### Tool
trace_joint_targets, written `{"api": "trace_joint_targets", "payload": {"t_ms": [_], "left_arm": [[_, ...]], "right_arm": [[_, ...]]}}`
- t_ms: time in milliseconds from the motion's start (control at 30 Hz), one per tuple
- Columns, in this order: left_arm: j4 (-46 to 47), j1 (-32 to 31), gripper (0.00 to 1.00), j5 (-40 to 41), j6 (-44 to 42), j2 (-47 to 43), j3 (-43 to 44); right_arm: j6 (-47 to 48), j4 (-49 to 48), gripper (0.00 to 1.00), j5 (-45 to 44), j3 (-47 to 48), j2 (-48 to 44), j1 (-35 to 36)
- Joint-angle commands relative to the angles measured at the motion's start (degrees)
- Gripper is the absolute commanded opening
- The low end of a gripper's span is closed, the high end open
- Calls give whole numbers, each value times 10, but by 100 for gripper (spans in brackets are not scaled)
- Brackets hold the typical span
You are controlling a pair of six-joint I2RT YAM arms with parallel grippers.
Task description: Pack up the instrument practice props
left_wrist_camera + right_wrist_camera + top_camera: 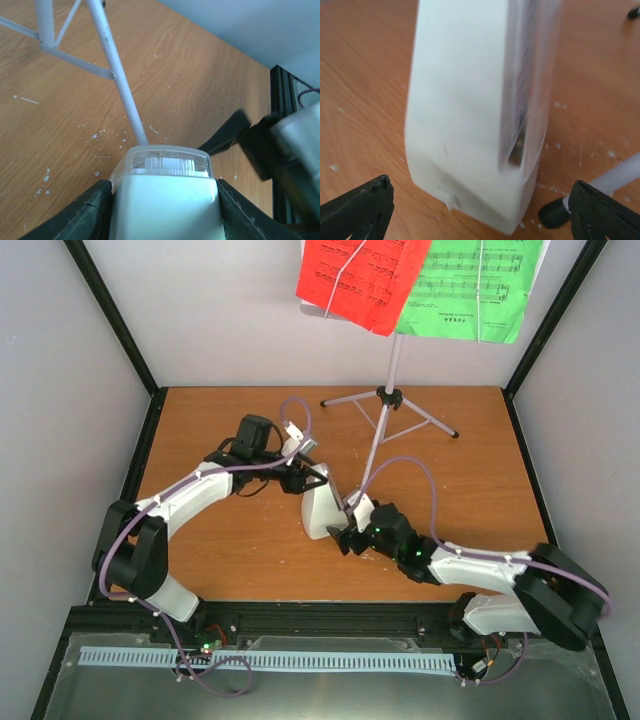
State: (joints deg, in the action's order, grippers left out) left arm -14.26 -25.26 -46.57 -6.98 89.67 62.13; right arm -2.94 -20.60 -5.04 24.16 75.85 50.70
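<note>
The white pyramid-shaped metronome (320, 508) stands on the wooden table, just in front of the music stand's tripod (390, 400). My left gripper (306, 476) is shut on its upper part. In the left wrist view the metronome (165, 195) fills the gap between the two black fingers (75, 217). My right gripper (350, 536) is open at the metronome's base (470, 115), its fingertips (360, 210) well apart from both sides. Red sheet music (360, 280) and green sheet music (470, 290) sit on the stand's desk at the top.
A tripod leg (117, 85) slants down right behind the metronome, and its black foot (552, 212) rests beside the metronome's base. Dark frame posts (120, 320) and grey walls close in the table on three sides. A metal rail (260, 660) runs along the near edge.
</note>
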Motion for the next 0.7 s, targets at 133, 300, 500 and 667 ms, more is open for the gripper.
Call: {"api": "trace_joint_targets", "payload": {"t_ms": [133, 300, 500, 667], "left_arm": [[-52, -54, 56, 63, -81, -43, -21], [-38, -57, 80, 62, -82, -70, -26], [29, -30, 87, 54, -53, -166, -65], [112, 59, 90, 52, 8, -247, -99]], "right_arm": [[-54, 27, 95, 34, -17, -156, -70], [-83, 72, 83, 15, 4, -132, -111], [-84, 55, 71, 43, 27, -55, -115], [-37, 39, 66, 115, 40, -5, -111]]}}
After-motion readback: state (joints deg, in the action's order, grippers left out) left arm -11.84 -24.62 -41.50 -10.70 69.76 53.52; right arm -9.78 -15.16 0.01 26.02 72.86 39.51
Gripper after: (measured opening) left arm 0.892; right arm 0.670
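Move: The left hand still grips the top of the metronome, whose middle lies about 9 cm below it and roughly 1 cm back. From the right hand, that middle is some 4 cm ahead and 4 cm to its left, about level in height. The black-tipped stand foot lies on the table about 4 cm ahead and 4 cm to the right of the right hand, 8 cm lower. Backward first: the left hand draws the top of the metronome back about 4 cm, opens and lets go, then climbs some 7 cm and swings left away, tilting about 15 degrees. The right hand arcs up and to the right, then sinks forward beside the metronome's clear-fronted face above the stand foot, turning about 10 degrees clockwise and partly narrowing its open fingers. ##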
